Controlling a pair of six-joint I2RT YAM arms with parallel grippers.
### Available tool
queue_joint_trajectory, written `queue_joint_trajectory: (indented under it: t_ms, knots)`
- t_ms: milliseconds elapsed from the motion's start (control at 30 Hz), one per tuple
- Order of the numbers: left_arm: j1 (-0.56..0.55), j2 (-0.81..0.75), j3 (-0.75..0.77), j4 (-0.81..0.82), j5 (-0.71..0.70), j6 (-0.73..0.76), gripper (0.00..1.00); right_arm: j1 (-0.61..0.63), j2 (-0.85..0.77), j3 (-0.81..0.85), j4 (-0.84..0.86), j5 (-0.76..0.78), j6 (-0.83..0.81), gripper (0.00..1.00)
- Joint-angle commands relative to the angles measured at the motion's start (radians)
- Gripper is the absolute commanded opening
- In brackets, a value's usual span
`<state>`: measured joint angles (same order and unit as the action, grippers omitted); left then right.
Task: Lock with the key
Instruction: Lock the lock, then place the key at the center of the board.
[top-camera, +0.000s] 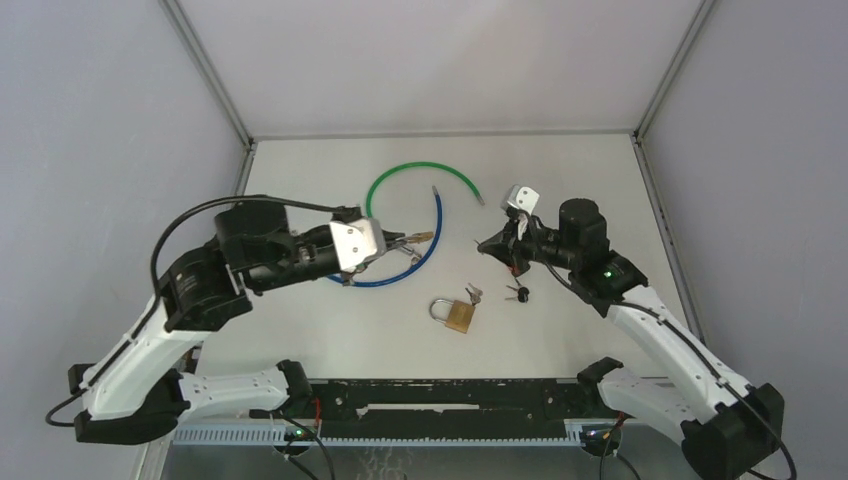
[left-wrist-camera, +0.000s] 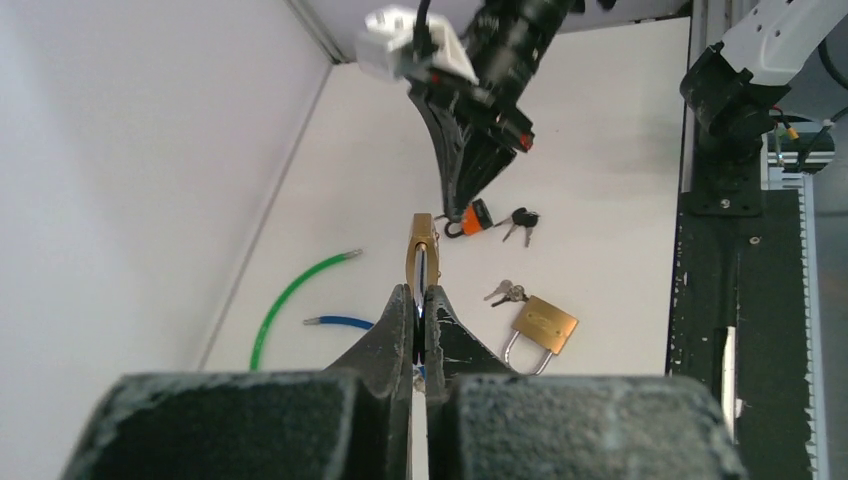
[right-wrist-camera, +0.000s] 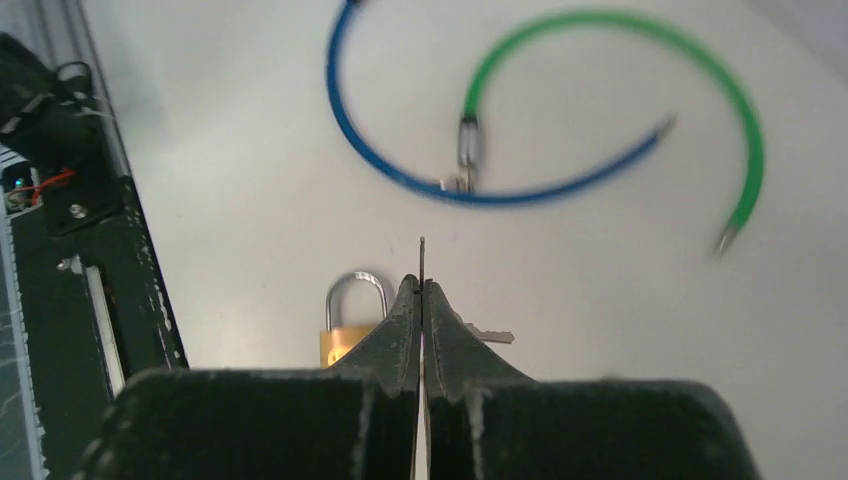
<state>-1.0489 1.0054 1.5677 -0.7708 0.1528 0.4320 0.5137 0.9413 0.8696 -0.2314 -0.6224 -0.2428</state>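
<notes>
My left gripper (left-wrist-camera: 420, 292) is shut on a small brass padlock (left-wrist-camera: 421, 245), held edge-on above the table with its body sticking out past the fingertips. From above, that padlock (top-camera: 422, 237) points right, toward my right gripper (top-camera: 486, 243), with a gap between them. The right gripper (right-wrist-camera: 421, 285) is shut on a key (right-wrist-camera: 421, 252), whose thin blade shows edge-on beyond the tips. An orange-and-black padlock lies on the table under the right fingers.
A second brass padlock (top-camera: 458, 315) lies on the table with silver keys (top-camera: 472, 294) at its body. Black-headed keys (top-camera: 520, 293) lie to its right. A blue cable (top-camera: 428, 252) and a green cable (top-camera: 420, 168) curve behind the grippers.
</notes>
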Motion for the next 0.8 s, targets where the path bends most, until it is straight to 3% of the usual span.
queue_joint_trajectory:
  t_ms: [0, 167, 233, 500, 667, 767]
  knots:
    - [0.004, -0.096, -0.018, 0.029, -0.030, 0.034, 0.00, -0.095, 0.009, -0.082, 0.175, 0.066, 0.180, 0.00]
    - [0.006, -0.163, -0.165, 0.086, -0.040, -0.073, 0.00, -0.368, 0.266, -0.003, 0.052, 0.179, 0.463, 0.00]
    - [0.006, -0.177, -0.204, 0.105, -0.047, -0.104, 0.00, -0.451, 0.359, 0.040, -0.020, 0.237, 0.506, 0.00]
    - [0.005, -0.210, -0.296, 0.131, -0.027, -0.200, 0.00, -0.532, 0.595, 0.189, -0.169, 0.477, 0.442, 0.00]
    - [0.005, -0.228, -0.323, 0.145, -0.018, -0.213, 0.00, -0.575, 0.710, 0.246, -0.272, 0.484, 0.408, 0.01]
    - [0.006, -0.228, -0.325, 0.152, -0.013, -0.214, 0.00, -0.577, 0.730, 0.257, -0.311, 0.474, 0.390, 0.10]
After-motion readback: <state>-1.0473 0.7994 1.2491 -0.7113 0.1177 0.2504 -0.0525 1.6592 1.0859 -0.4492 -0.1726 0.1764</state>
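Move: With the key held, the right gripper's goal is a clear patch of table about 15 cm ahead, 22 cm to its right and 24 cm below. The orange padlock lies about 10 cm ahead and 11 cm right of this gripper, the black keys 4 cm ahead and 12 cm right, and the large padlock 2 cm back and 3 cm left, all on the table. From the left gripper, that clear patch is some 24 cm ahead, 37 cm right and 40 cm below. Sweep the right gripper quickly away from the lock, about 22 cm right, 20 cm down and 15 cm forward, over the orange padlock, keeping the key pinched; swing the fingers clockwise and tip them until they point steeply down, some 80 degrees in all. Draw the left gripper slightly left, then lower it about 7 cm with the lock still in its closed fingers. ##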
